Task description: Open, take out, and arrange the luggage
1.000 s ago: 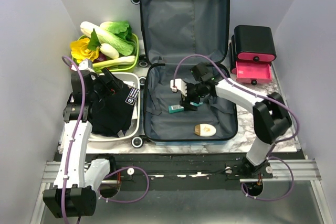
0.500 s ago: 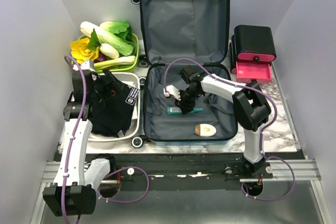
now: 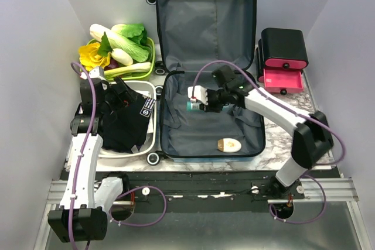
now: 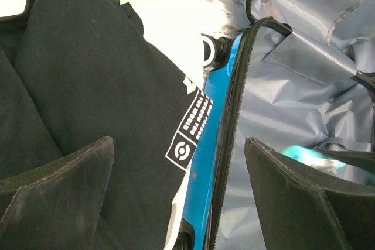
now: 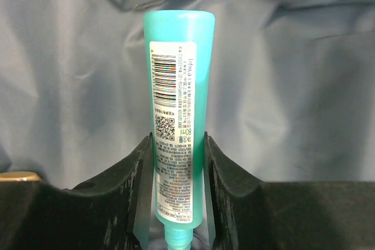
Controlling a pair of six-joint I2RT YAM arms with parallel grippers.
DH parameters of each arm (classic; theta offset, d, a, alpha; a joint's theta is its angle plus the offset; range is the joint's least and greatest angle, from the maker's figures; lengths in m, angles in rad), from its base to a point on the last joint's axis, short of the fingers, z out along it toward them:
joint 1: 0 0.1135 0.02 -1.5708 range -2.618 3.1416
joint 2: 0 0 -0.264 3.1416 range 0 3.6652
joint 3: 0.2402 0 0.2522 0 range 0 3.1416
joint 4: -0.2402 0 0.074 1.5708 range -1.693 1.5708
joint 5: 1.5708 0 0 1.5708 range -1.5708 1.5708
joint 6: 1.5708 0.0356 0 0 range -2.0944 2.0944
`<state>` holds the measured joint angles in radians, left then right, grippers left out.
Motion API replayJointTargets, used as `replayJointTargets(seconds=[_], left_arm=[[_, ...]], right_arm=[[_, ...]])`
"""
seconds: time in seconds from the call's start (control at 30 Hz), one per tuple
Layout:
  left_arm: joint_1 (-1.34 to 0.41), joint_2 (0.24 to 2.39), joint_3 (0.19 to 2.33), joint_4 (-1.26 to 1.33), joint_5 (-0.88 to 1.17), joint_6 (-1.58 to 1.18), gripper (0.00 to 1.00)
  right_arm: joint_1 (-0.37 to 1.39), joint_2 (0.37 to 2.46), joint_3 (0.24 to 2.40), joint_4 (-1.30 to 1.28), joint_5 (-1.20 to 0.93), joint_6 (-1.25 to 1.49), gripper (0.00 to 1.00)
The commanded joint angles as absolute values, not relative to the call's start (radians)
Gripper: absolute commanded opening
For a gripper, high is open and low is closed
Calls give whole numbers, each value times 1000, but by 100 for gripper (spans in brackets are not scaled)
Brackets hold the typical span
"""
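The luggage [image 3: 206,21] lies open in the middle of the table, lid back and grey lining up. My right gripper [image 3: 198,106] hovers over the lower half, shut on a teal tube [image 3: 191,106]. In the right wrist view the tube [image 5: 176,86] stands between both fingers of the right gripper [image 5: 177,142], cap end toward the wrist, barcode label facing me. My left gripper [image 3: 121,95] stays open over a black garment [image 3: 126,124] in a white tray [image 3: 153,91]. Between the fingers of the left gripper [image 4: 179,144] I see the garment [image 4: 88,86] and the luggage's blue edge [image 4: 212,127].
A cream oval item [image 3: 228,144] rests in the luggage's lower half near its front rim. A green tray of toy vegetables [image 3: 120,48] sits at the back left. A black box with pink drawers [image 3: 284,57], one drawer pulled out, stands at the right. White walls close in both sides.
The right gripper came down on the teal tube lying on the lining, shut on it, and raised it off the lining. The left arm has not moved.
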<state>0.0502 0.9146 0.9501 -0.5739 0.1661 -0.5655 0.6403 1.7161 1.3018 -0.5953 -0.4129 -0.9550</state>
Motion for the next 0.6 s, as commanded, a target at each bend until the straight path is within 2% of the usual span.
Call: replayJointTargets(seconds=[0.0,0.13,0.3,0.57], left_arm=[[51,884,965,-580,130,-563,99],[51,873,969,-587,106,-558,99],[52,873,971,-597,94,-558,99],[51,896,1011,-646,45,-558,99]], right_arm=[[637,1543,1264,-456,-348,-1008,1],[556,1434,1235,-443,-310,-1052,1],[293,1345,1189,-414,-334,-1091,1],[-46,1411,1203,-374,-423,-1193,2]])
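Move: The right hand already holds the teal tube over the suitcase floor; the open pink drawer lies about 30 cm to its right, 10 cm ahead and roughly 6 cm lower. Between them runs the suitcase's right rim, some 21 cm right and 3 cm back. The lotion bottle lies about 10 cm right and 15 cm back, some 8 cm lower. From the left hand, the drawer is roughly 57 cm right, 8 cm ahead and 18 cm lower. Keeping its pinch on the teal tube, fingers unchanged, the right hand first lifts about 12 cm almost straight up, then sweeps quickly some 23 cm right and 10 cm forward at that height, out over the suitcase's right rim towards the open pink drawer. The fingers swing up from their downward slant while the hand turns roughly 30 degrees clockwise. ##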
